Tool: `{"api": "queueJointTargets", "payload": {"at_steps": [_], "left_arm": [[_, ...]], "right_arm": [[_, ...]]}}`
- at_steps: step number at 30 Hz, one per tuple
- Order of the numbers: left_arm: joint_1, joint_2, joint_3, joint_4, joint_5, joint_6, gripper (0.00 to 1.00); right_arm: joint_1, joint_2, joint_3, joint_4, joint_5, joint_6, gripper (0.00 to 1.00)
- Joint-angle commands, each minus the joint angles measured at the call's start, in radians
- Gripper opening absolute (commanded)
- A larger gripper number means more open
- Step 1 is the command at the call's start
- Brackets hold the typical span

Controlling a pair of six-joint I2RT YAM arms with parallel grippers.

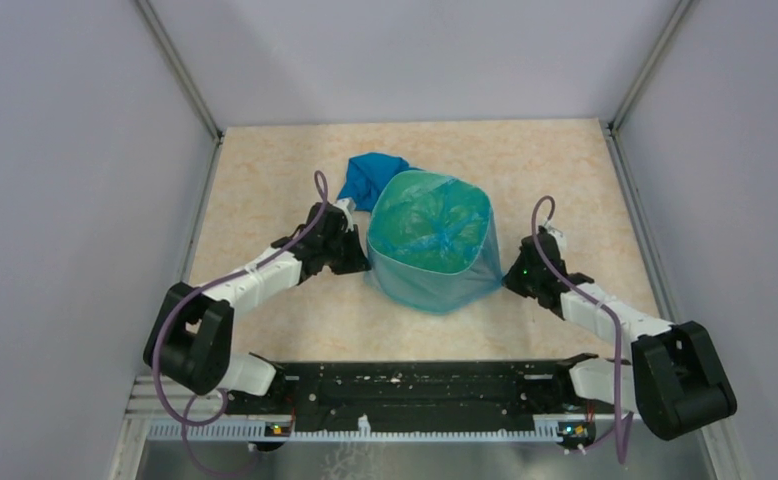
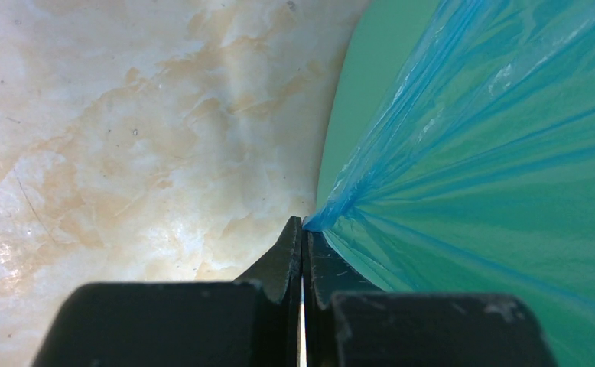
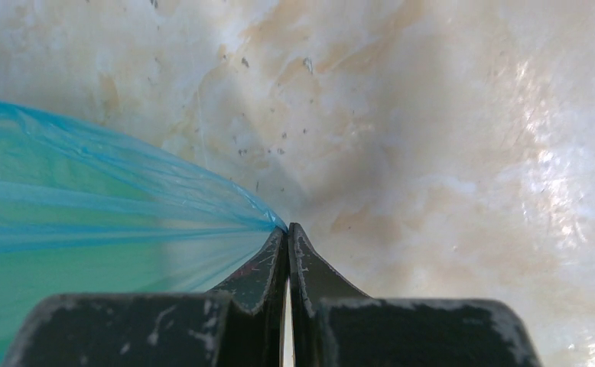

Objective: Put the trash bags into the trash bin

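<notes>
The mint-green trash bin (image 1: 401, 184) stands mid-table, and a translucent light-blue trash bag (image 1: 435, 292) lines its inside and is pulled down over its outer walls. My left gripper (image 1: 362, 263) is at the bin's left side. In the left wrist view this gripper (image 2: 304, 222) is shut on a pinch of the bag (image 2: 470, 153), which is drawn taut, beside the bare bin wall (image 2: 371, 69). My right gripper (image 1: 511, 279) is at the bin's right side. In the right wrist view it (image 3: 287, 228) is likewise shut on the stretched bag (image 3: 88, 199).
A crumpled darker-blue bundle (image 1: 370, 176) lies against the bin's far left corner. The marbled beige tabletop (image 1: 265, 180) is fenced by grey walls on the left, back and right. The black base rail (image 1: 415, 395) runs along the near edge.
</notes>
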Motion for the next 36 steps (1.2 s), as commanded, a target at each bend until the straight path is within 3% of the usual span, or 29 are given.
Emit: {"api": "queueJointTargets", "payload": {"at_steps": [1,10,13,15,17,27,36], "left_arm": [[0.008,0.020,0.038,-0.015,-0.038,0.022,0.00],[0.012,0.027,0.036,-0.022,-0.018,0.029,0.00],[0.012,0.022,0.042,-0.025,-0.008,0.033,0.00],[0.012,0.020,0.048,-0.030,0.001,0.035,0.05],[0.012,0.012,0.051,-0.034,0.004,0.037,0.09],[0.012,-0.057,0.068,-0.076,-0.018,0.055,0.31],[0.012,-0.112,0.072,-0.117,-0.035,0.077,0.39]], "right_arm": [[0.005,0.040,0.072,-0.055,0.141,-0.069,0.00],[-0.005,0.020,0.114,-0.131,0.131,-0.087,0.01],[-0.007,-0.020,0.149,-0.184,0.132,-0.103,0.21],[-0.008,-0.051,0.172,-0.223,0.140,-0.110,0.40],[-0.010,-0.080,0.198,-0.263,0.146,-0.118,0.46],[-0.011,-0.164,0.498,-0.512,0.118,-0.214,0.51],[0.022,-0.135,0.813,-0.684,0.091,-0.254,0.53]]}}
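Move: The left hand pinches the trash bag's left hem; the trash bin, already covered by the bag, has its middle about 11 cm to this hand's right, 2 cm ahead and some 4 cm higher. The right hand holds the opposite hem low over the table, the bin's middle about 17 cm to its left, 3 cm ahead and 9 cm up. The blue cloth lies roughly 22 cm straight ahead of the left hand, some 7 cm lower. Outward to its right by about 2 cm, the right hand first draws the bag's hem away from the trash bin, then opens its fingers, lets go and climbs fast, some 20 cm, ending slightly farther forward with the fingers tipping up. The left hand sinks about a centimetre, spreads its fingers to release its hem and starts to rise a little. ##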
